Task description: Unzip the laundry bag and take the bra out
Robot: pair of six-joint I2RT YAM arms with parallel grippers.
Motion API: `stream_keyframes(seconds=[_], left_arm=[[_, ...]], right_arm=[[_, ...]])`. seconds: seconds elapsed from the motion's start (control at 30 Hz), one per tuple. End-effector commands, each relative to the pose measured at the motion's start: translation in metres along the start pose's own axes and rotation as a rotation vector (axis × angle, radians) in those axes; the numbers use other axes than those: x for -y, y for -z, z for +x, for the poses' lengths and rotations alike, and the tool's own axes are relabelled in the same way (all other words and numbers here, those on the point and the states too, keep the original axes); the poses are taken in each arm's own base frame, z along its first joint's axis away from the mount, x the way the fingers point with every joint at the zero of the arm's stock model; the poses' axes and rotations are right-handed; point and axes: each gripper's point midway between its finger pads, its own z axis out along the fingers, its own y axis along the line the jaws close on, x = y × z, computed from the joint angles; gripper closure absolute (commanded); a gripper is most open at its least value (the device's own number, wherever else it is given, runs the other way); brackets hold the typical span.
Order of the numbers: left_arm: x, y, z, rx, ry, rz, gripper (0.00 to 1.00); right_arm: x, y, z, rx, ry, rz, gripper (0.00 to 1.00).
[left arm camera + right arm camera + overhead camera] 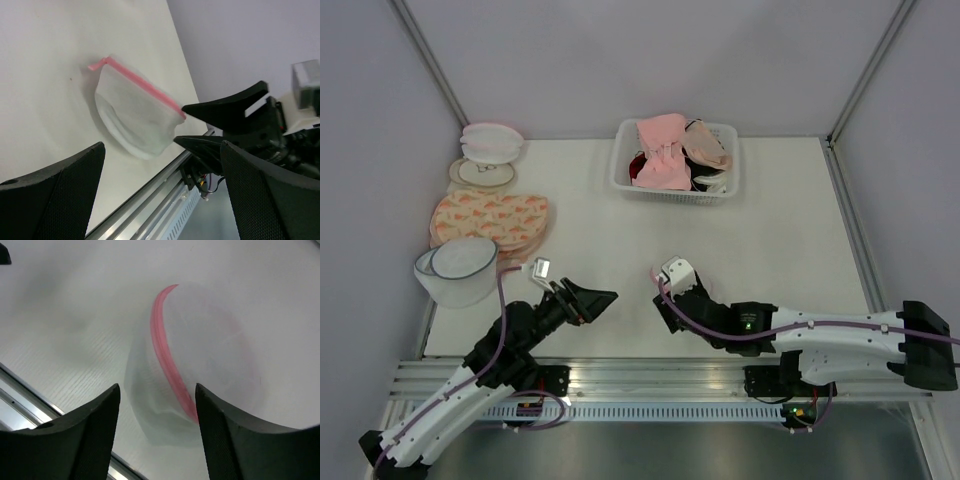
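Observation:
The laundry bag, a white mesh dome with pink zipper trim, lies on its side on the white table near the front rail. It looks blurred in the right wrist view, and the laundry bag there shows its pink zipper running between my fingers. My right gripper stands open over the bag's near end, and the jaws do not pinch it. From above, the right gripper covers most of the bag, leaving only a pink tab. My left gripper is wide open and empty, left of the bag. The bra is hidden.
A white basket of mixed clothes, pink and beige on top, stands at the back. At the left are a mesh dome with a dark blue rim, flat orange-patterned bags and two round bags. An aluminium rail runs along the near edge.

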Motion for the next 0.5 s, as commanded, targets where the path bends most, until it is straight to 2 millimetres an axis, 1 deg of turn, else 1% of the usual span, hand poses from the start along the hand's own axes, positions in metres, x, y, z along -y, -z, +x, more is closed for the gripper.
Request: stream_keyframes(seconds=[0.0,0.03,0.07,0.13,0.27,0.3,0.33,0.37,0.4,0.43,0.47], left_arm=[[0.001,-0.009,0.001,0.017,0.066,0.024,0.00],[0.000,-0.011,0.002,0.017,0.070,0.021,0.00],[0.001,-0.011,0.007,-0.011,0.070,0.028,0.00],[0.007,-0.013,0.005,-0.013,0.070,0.046,0.00],[0.010,-0.017,0.008,-0.028,0.078,0.067,0.00],[0.011,-0.018,0.009,-0.032,0.081,0.078,0.00],[0.018,-0.021,0.007,-0.023,0.095,0.108,0.00],[0.019,-0.022,0.008,-0.026,0.105,0.122,0.00],[0.020,-0.024,0.010,-0.040,0.121,0.122,0.00],[0.012,-0.030,0.017,-0.074,0.163,0.069,0.00],[0.015,-0.034,0.017,-0.095,0.176,0.049,0.00]], right_arm=[[0.013,0.019,0.005,-0.024,-0.058,0.057,0.30],[0.017,0.023,0.003,-0.017,-0.074,0.076,0.27],[0.023,0.026,0.000,-0.003,-0.089,0.103,0.25],[0.028,0.033,-0.004,0.013,-0.138,0.122,0.19],[0.042,0.043,-0.013,0.072,-0.252,0.178,0.19],[0.049,0.047,-0.017,0.104,-0.302,0.199,0.19],[0.054,0.050,-0.018,0.125,-0.329,0.221,0.19],[0.059,0.052,-0.020,0.142,-0.352,0.234,0.19],[0.069,0.056,-0.022,0.168,-0.362,0.269,0.19],[0.073,0.058,-0.023,0.183,-0.408,0.291,0.19],[0.077,0.061,-0.022,0.188,-0.415,0.313,0.20]])
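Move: The laundry bag's middle lies some 4 cm ahead of the right hand, 2 cm to its left and 6 cm below, the near end of its pink zip at the fingertips. The zip's far end with the pink tab is about 8 cm ahead and 8 cm left of that hand; the white basket stands roughly 36 cm ahead, 2 cm left. From the left hand the bag is about 17 cm right, 5 cm ahead and 11 cm lower. The laundry bag's near zip end comes free as the right fingers, already half open, spread wide; that hand backs off to the right about 6 cm, climbing some 4 cm in the later part and turning clockwise about 20 degrees. The left hand, still wide open, dips a couple of centimetres, then edges right towards the bag. ##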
